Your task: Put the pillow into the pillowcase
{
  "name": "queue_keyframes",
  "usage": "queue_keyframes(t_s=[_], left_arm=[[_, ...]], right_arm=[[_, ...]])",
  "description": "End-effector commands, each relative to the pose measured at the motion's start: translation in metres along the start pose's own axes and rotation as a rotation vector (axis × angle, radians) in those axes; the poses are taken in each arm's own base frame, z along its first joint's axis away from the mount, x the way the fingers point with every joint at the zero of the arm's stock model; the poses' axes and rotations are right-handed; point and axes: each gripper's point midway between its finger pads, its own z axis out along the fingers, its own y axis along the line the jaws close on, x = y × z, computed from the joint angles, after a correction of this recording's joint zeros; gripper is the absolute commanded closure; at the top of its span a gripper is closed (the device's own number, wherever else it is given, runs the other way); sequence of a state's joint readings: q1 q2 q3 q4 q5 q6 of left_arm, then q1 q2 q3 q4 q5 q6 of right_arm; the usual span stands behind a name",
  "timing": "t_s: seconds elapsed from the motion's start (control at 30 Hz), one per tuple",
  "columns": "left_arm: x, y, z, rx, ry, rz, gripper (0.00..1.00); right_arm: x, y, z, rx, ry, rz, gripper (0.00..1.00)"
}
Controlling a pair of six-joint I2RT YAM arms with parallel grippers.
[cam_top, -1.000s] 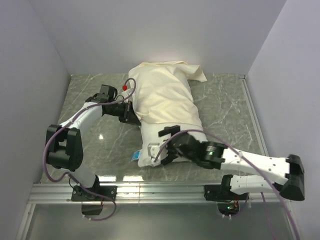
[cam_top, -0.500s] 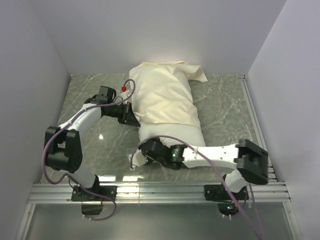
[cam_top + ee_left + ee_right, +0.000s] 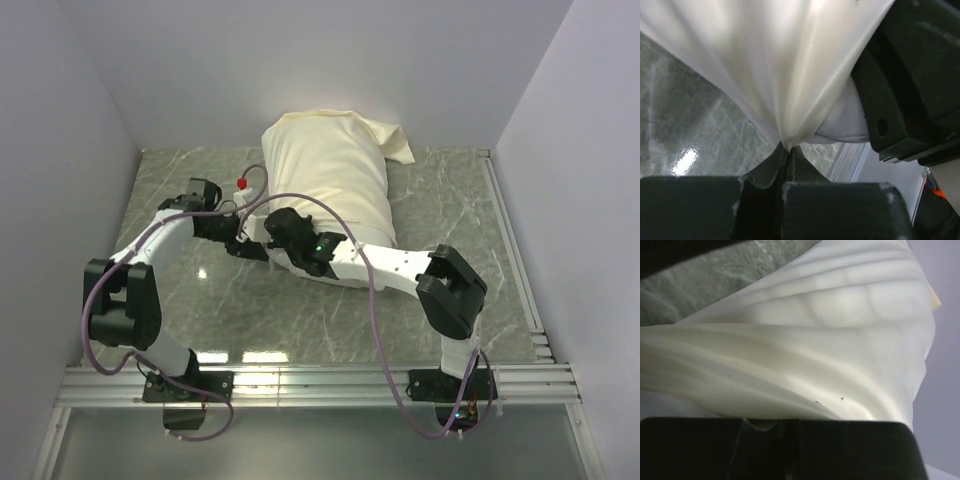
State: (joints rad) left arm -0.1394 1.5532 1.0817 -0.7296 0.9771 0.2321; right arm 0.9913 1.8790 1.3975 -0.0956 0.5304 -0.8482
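Observation:
The cream pillowcase [image 3: 328, 175] lies plump over the pillow at the table's far middle. The right arm hides the pillow's near end in the top view. My left gripper [image 3: 240, 243] sits at the bundle's near-left side. In the left wrist view this gripper [image 3: 786, 150] is shut on a pinched fold of pillowcase [image 3: 775, 65], with the white pillow [image 3: 842, 131] bulging just behind. My right gripper [image 3: 270, 225] reaches across beside it. In its own view the right gripper [image 3: 785, 422] is shut, with taut pillowcase [image 3: 805, 345] folds running down into it and pillow [image 3: 660, 402] at lower left.
The grey marble table [image 3: 450, 215] is boxed in by pale walls on the left, back and right. A metal rail [image 3: 320, 380] runs along the near edge by the arm bases. The right arm's elbow [image 3: 450, 290] juts out at the near right.
The right gripper left the pillow's near end, swung left and toward the back wall, down beside the left gripper, and shut. The pillow and case shifted toward the back wall. The left gripper stayed shut.

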Motion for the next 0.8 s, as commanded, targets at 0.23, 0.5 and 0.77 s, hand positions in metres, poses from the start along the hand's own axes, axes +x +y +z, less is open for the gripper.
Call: queue_keyframes(t_s=[0.23, 0.5, 0.77], left_arm=[[0.014, -0.119, -0.038, 0.502, 0.011, -0.307, 1.0], [-0.003, -0.112, -0.043, 0.6, -0.128, -0.341, 1.0], [-0.009, -0.092, -0.033, 0.595, -0.117, -0.376, 1.0]], right_arm=[[0.076, -0.096, 0.022, 0.369, 0.203, 0.215, 1.0], [0.052, -0.103, -0.015, 0.459, 0.028, 0.236, 0.83], [0.006, -0.11, -0.056, 0.458, -0.111, 0.263, 0.52]])
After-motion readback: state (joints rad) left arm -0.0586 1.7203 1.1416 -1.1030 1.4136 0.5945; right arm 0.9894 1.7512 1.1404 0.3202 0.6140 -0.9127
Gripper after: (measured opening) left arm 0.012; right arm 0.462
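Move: Just inside the left part of the pillowcase's opening, the closed right hand still has the pillow's end; the middle of the mouth lies about 11 cm to its right, 3 cm back and some 5 cm lower. The pillow's bare near strip is roughly 12 cm back, 11 cm right and 9 cm below. From the left hand, which already pinches the rim, the mouth's middle is about 6 cm ahead, 14 cm right and slightly lower. Easing the pillow's end a little forward and up, the right hand then opens its fingers about halfway, letting go of the pillow as it shifts some 3 cm right, slightly back and further up, fingertips tipping upward. The left hand keeps its pinch on the pillowcase rim, lifting it about 3.5 cm and drawing it nearly 3 cm back, while its fingers tilt up some 25 degrees towards level. ##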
